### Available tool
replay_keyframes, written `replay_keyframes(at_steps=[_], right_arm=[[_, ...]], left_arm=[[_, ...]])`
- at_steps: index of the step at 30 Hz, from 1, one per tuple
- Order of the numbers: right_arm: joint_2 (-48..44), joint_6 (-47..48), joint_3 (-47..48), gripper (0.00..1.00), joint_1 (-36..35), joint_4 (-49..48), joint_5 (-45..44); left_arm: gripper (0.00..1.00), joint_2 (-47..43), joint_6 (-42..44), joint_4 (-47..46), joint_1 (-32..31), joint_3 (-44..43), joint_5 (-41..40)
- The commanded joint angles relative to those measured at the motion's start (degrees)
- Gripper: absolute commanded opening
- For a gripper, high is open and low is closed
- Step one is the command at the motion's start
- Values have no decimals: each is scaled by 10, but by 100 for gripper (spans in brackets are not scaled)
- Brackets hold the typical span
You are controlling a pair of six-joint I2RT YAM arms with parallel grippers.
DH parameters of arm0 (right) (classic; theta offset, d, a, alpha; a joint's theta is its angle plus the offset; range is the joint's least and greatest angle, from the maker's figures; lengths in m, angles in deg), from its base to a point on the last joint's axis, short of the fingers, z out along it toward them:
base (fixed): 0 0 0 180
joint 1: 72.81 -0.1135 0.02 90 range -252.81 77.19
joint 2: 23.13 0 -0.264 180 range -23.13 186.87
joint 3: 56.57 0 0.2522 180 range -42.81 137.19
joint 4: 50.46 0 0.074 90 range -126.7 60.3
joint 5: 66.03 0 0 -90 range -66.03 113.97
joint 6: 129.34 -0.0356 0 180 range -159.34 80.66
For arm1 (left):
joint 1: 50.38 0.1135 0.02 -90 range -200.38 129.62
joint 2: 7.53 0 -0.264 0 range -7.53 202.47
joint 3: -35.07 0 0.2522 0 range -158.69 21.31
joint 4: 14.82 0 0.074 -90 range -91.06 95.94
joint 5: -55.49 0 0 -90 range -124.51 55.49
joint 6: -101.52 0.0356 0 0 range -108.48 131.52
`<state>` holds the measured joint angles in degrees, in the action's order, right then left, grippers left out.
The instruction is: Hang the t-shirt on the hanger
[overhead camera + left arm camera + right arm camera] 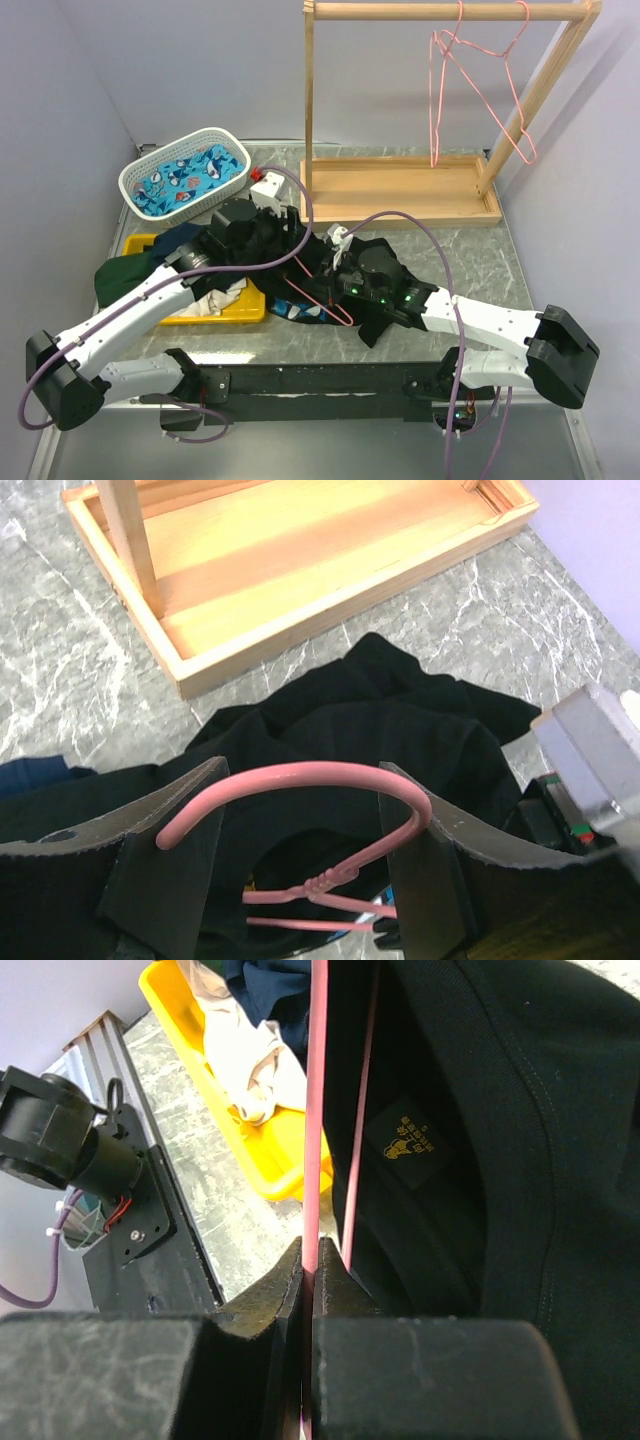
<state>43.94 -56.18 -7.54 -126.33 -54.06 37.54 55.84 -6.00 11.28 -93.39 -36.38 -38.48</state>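
Observation:
The black t-shirt (372, 330) lies crumpled on the table between my two arms, and its neck label (410, 1145) shows in the right wrist view. A pink wire hanger (318, 300) lies partly inside it. My right gripper (310, 1255) is shut on one straight wire of the hanger (316, 1110), close to the shirt (500, 1160). My left gripper (303, 780) is open. The hanger's hook (300, 777) arches across the gap from one finger to the other above the shirt (400, 720). In the top view both grippers (290, 240) (338, 288) sit over the shirt.
A wooden rack (400, 190) at the back carries two more pink hangers (480, 90); its base (300, 570) lies just past the shirt. A yellow tray (225, 310) on the left holds white, navy and dark green cloth. A white basket (185, 172) stands at the back left.

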Motion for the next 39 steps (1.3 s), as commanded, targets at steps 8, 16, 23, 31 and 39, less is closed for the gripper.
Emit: replay_keyframes(at_steps=[8,16,23,31,39], right_arm=[[35,7,34,0,-19,-67,-9],[17,1,28,0,-18,-51,-18],[-18,-13,37,32,-19,-5,-42],[-125,-64,71,74,-17,149,-153],[-232,-202,31,69,74,289,-172]], left_arm=[[52,48,26,-55,-14,-27,-21],[1,38,19,-57,-15,-23,-56],[1,10,13,-68,-17,5,-89],[1,-26,15,-79,-21,30,-147],[1,-65,27,-100,-23,57,-151]])
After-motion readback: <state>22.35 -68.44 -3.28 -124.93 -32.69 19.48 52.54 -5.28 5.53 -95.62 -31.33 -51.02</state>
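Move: The right hand still pinches the hanger, whose middle lies about 3 cm to its left, 2 cm ahead and near its height. From this hand the t-shirt's middle is roughly 4 cm ahead, 3 cm right and 15 cm below; the rack tray is some 28 cm ahead, 22 cm right, 14 cm below. The left hand has the hook between its fingers; from it the hanger's middle lies about 7 cm back, 7 cm right and 8 cm below. The right hand lets go of the hanger, withdrawing about 8 cm right and up; left keeps the hook. ##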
